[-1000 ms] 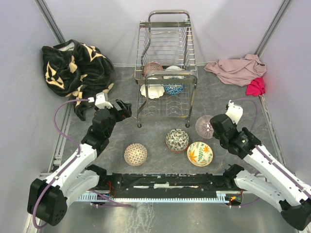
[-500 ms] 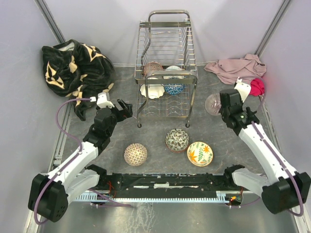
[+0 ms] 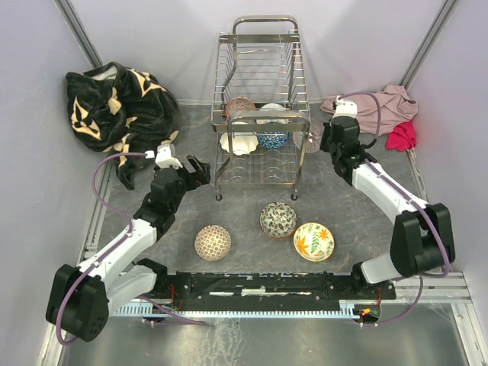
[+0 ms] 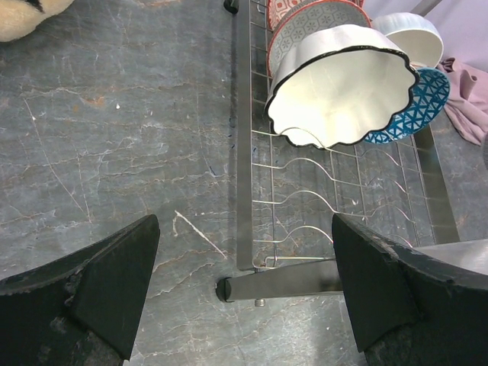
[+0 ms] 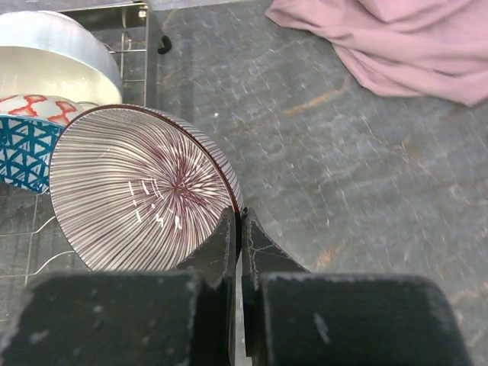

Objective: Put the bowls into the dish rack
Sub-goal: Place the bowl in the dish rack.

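Observation:
The chrome wire dish rack (image 3: pixel 263 91) stands at the back centre. Its lower tier holds a white scalloped bowl (image 3: pixel 239 142), a blue patterned bowl (image 3: pixel 272 139) and others behind them. My right gripper (image 3: pixel 323 142) is shut on the rim of a purple-striped bowl (image 5: pixel 141 187), held on edge against the rack's right side (image 5: pixel 146 34). My left gripper (image 4: pixel 244 229) is open and empty over the rack's front-left foot (image 4: pixel 223 289), facing the white scalloped bowl (image 4: pixel 335 95). Three bowls sit on the table: a beige one (image 3: pixel 213 242) and a dark patterned one (image 3: pixel 277 219) upside down, and a yellow floral one (image 3: pixel 313 241) upright.
A black and cream blanket (image 3: pixel 118 107) is heaped at the back left. A pink cloth (image 3: pixel 374 107) and a red cloth (image 3: pixel 402 136) lie at the back right, close behind my right arm. Walls close in the table on three sides.
My right arm has carried the striped bowl from the table's right front back and left to the rack's right side. The left arm has hardly moved.

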`<state>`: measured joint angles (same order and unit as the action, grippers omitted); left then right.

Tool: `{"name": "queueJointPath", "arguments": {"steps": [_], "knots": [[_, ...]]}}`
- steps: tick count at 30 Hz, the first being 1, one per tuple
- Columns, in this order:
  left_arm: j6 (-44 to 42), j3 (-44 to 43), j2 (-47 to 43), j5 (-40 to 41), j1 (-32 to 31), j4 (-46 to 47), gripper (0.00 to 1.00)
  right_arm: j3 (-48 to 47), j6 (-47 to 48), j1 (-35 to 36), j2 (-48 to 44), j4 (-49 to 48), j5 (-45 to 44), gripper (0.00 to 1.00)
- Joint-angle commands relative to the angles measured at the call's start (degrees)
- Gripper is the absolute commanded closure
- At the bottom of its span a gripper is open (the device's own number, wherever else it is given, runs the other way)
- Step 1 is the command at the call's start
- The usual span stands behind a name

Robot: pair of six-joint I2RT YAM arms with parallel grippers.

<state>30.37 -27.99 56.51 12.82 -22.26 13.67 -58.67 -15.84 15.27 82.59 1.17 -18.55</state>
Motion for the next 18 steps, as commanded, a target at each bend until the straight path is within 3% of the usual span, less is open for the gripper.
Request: {"name": "queueJointPath", "arguments": {"steps": [1, 6, 9, 18], "knots": [[-1.02, -1.10, 0.87, -1.08, -0.11, 4.00, 0.01, 1.99, 8.17, -0.13, 2.30, -22.97, 5.02, 1.00], [-1.23, -1.21, 2.55, -1.13, -0.07, 4.76, 0.01, 6.63, 10.24, 0.18, 5.03, -39.11, 10.07, 1.00], [-1.23, -1.10, 2.81, -1.06, -0.08, 4.98, 0.01, 7.19, 11.71, 0.70, 6.85, -43.15, 12.63, 1.00], [-0.99, -0.64, 2.64, -0.87, -0.13, 5.35, 0.01, 14.42, 22.28, 5.41, 15.28, -67.73, 18.55, 1.00]]}}
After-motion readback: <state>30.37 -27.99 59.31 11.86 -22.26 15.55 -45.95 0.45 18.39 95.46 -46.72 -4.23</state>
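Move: The right hand already holds the glass bowl by its right rim. The free slots in the dish rack's lower tier lie about 12 cm to its left, 2 cm back and 10 cm below. The blue bowl stands some 14 cm left and 1 cm ahead, the white bowl 14 cm left and 7 cm ahead, both about 9 cm down. From the idle left hand the slots are roughly 26 cm right, 6 cm ahead, 9 cm down. Right hand, still gripping the glass bowl, swings about 7 cm left and 4 forward towards the rack, turning counter-clockwise, fingers tipping up. ##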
